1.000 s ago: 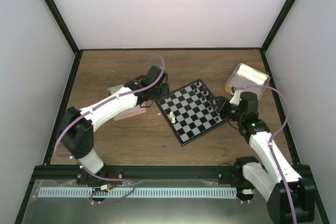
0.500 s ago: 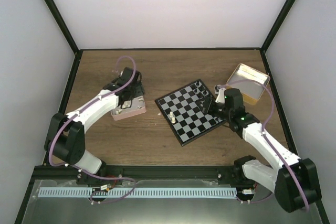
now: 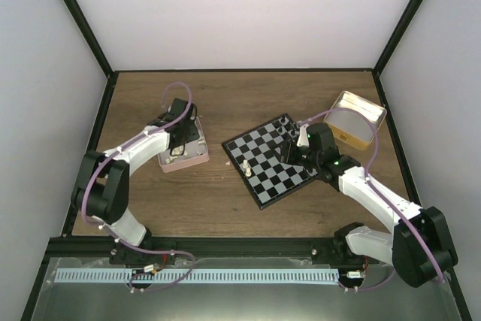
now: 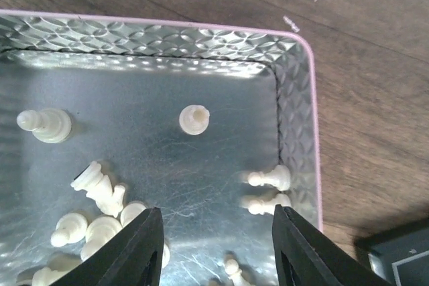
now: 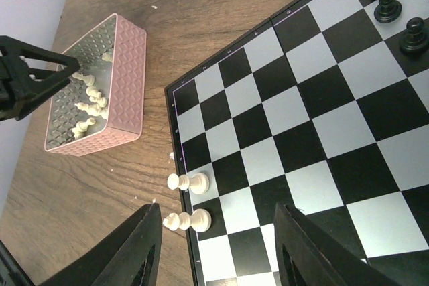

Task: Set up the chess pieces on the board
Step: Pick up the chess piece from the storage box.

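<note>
The board (image 3: 272, 165) lies tilted at mid-table. Two cream-white chess pieces (image 5: 190, 182) stand on its left edge squares, and three black ones (image 5: 385, 6) stand along its far right corner. My right gripper (image 5: 216, 222) hovers open above the board near the white pair, holding nothing; from above, the right gripper (image 3: 295, 152) is over the board's right side. My left gripper (image 4: 216, 222) hangs open above the pink-sided tin (image 4: 298, 105), over several loose white chessmen (image 4: 100, 189). A pawn (image 4: 268, 179) lies beside its right finger, ungripped. The left gripper (image 3: 179, 148) is above that tin.
A yellow metal tin (image 3: 355, 118) sits at the back right, just beyond the board. The pink tin (image 3: 184, 157) stands left of the board on the wooden table. Black frame posts and white walls enclose the table.
My left arm has swung away from the board's left corner to above the pink tin. My right arm has shifted slightly left over the board.
</note>
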`<control>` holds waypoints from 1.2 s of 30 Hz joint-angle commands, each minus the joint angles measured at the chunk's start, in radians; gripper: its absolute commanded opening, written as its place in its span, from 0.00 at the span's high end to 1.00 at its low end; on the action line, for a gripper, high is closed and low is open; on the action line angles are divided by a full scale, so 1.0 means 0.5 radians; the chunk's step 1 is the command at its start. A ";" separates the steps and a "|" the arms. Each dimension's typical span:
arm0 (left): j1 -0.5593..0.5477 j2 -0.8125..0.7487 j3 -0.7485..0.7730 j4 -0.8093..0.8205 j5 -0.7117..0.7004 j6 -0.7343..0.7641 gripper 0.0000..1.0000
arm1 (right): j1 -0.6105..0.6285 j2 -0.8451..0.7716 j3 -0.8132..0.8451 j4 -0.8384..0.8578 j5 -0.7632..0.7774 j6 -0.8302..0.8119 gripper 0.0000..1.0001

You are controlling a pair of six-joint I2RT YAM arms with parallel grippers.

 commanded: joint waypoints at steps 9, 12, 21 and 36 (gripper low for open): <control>0.107 0.396 0.249 0.054 -0.041 0.195 0.60 | 0.018 0.002 0.058 -0.036 0.031 -0.081 0.53; 0.122 0.501 0.310 0.071 -0.061 0.230 0.64 | 0.017 -0.016 0.053 -0.049 0.030 -0.085 0.53; 0.145 0.675 0.429 0.053 -0.097 0.261 0.85 | 0.018 -0.063 0.022 -0.081 0.062 -0.106 0.53; -0.138 0.192 0.307 -0.053 0.004 0.299 0.92 | 0.018 -0.060 -0.021 -0.039 0.075 -0.069 0.52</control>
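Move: The lone chess piece standing near the storage box's far right corner is about 5 cm ahead of the left hand, 2 cm to its left and 6 cm below. Two lying pieces by the right wall are some 4 cm nearer and 4 cm to the right of it; another standing piece is level with it, 7 cm to its left. From the right hand, the lone piece lies roughly 29 cm left, 5 cm ahead and 11 cm lower. The lone white piece is pinched between the left fingertips after the hand sinks about 6 cm and reaches 5 cm forward into the box, the gap narrowing on the way before it shuts. The left hand then lifts nearly 6 cm, drawing slightly back and to the right, keeping its grip. ##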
